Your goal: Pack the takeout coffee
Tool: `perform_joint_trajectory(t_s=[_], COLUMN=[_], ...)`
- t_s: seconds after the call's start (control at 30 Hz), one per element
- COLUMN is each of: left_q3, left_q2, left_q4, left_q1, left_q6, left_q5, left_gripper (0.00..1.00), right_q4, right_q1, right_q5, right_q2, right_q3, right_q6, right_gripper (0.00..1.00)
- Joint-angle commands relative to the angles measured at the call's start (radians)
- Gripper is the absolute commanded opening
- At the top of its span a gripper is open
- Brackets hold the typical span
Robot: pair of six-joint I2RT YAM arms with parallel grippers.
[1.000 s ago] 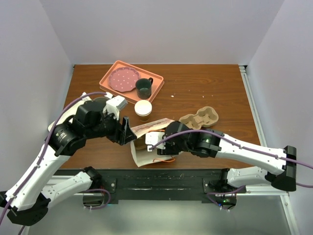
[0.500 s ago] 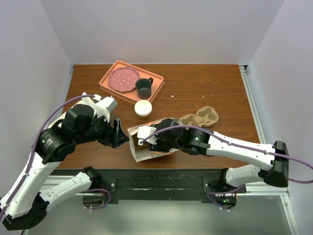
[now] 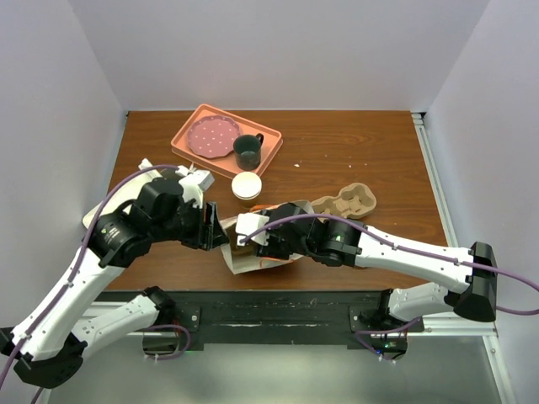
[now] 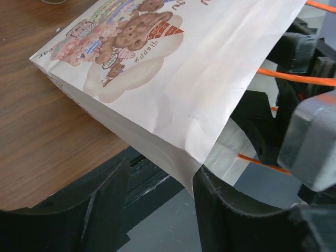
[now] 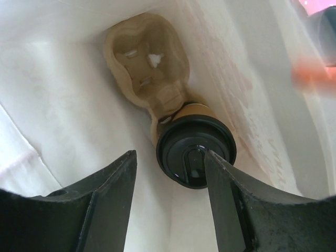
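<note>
The takeout coffee (image 5: 195,149), tan with a black lid, sits deep inside the printed paper bag (image 3: 244,263), against a moulded pulp carrier (image 5: 147,63). My right gripper (image 5: 170,157) reaches into the bag's mouth and is open; its right finger overlaps the lid's edge and its left finger is clear of the lid. In the top view the right gripper (image 3: 253,236) is half hidden by the bag. My left gripper (image 4: 163,170) is open at the bag's (image 4: 173,79) lower corner. That paper edge rests against its right finger.
A tan paper cup (image 3: 246,187) with a white lid stands just behind the bag. A second pulp carrier (image 3: 343,204) lies to the right. The pink tray (image 3: 187,151) at the back holds a dotted plate (image 3: 210,135) and a dark green mug (image 3: 248,151). The bag lies near the table's front edge.
My right gripper has pushed left into the bag's mouth. My left gripper drew back from the bag, then came back to its corner with narrower jaws.
</note>
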Motion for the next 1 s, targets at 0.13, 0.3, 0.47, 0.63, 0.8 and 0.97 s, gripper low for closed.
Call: perform_joint_trajectory(t_s=[0.13,0.3,0.47,0.63,0.8,0.97], left_q3=[-0.035,-0.049,-0.059,-0.076,-0.082,-0.064], left_q2=[0.004,-0.024,-0.011,-0.022,-0.03,-0.022], left_q4=[0.111,0.184,0.18,0.194,0.201,0.187], left_q1=[-0.005,-0.005,-0.009,-0.011,-0.011,-0.011], left_q6=[-0.008,0.007,0.05,0.064,0.077,0.091], left_q5=[0.023,0.053,0.029,0.029,0.049,0.05], left_gripper=[0.09,0.0,0.0,0.0,0.0,0.0], right_q4=[0.092,0.131,0.153,0.136,0.141,0.153], right_q1=[-0.027,-0.067,-0.09,-0.101,-0.104,-0.104], right_q5=[0.105,0.09,0.09,0.061,0.053,0.094], right_q2=[-0.043,-0.054,-0.054,-0.029,0.026,0.069], right_q3=[-0.06,-0.132,-0.156,-0.149,-0.132,-0.121], right_q6=[-0.042,-0.065,-0.062,-0.083,-0.1,-0.115], right_gripper=[0.68,0.79,0.93,0.98,0.98,0.96])
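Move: The black-lidded coffee cup stands inside the open bag, some 7 cm ahead of the right hand, 1 cm to its left and 11 cm below. The carrier's empty pocket is about 8 cm to the left of that cup and 1 cm farther out. The bag's rim corner lies at the left hand's fingertips, about 1 cm to its right; from this hand the white-lidded cup outside is 16 cm ahead, 8 cm right and 20 cm below. Forward, right and down into the bag goes the right hand, then mostly straight down, about 7 cm in all, its half-open fingers spreading wide on the way to the black lid. Meanwhile the left hand's fingers shut on the bag's rim corner and pinch it, easing about 2 cm to the right and forward. ##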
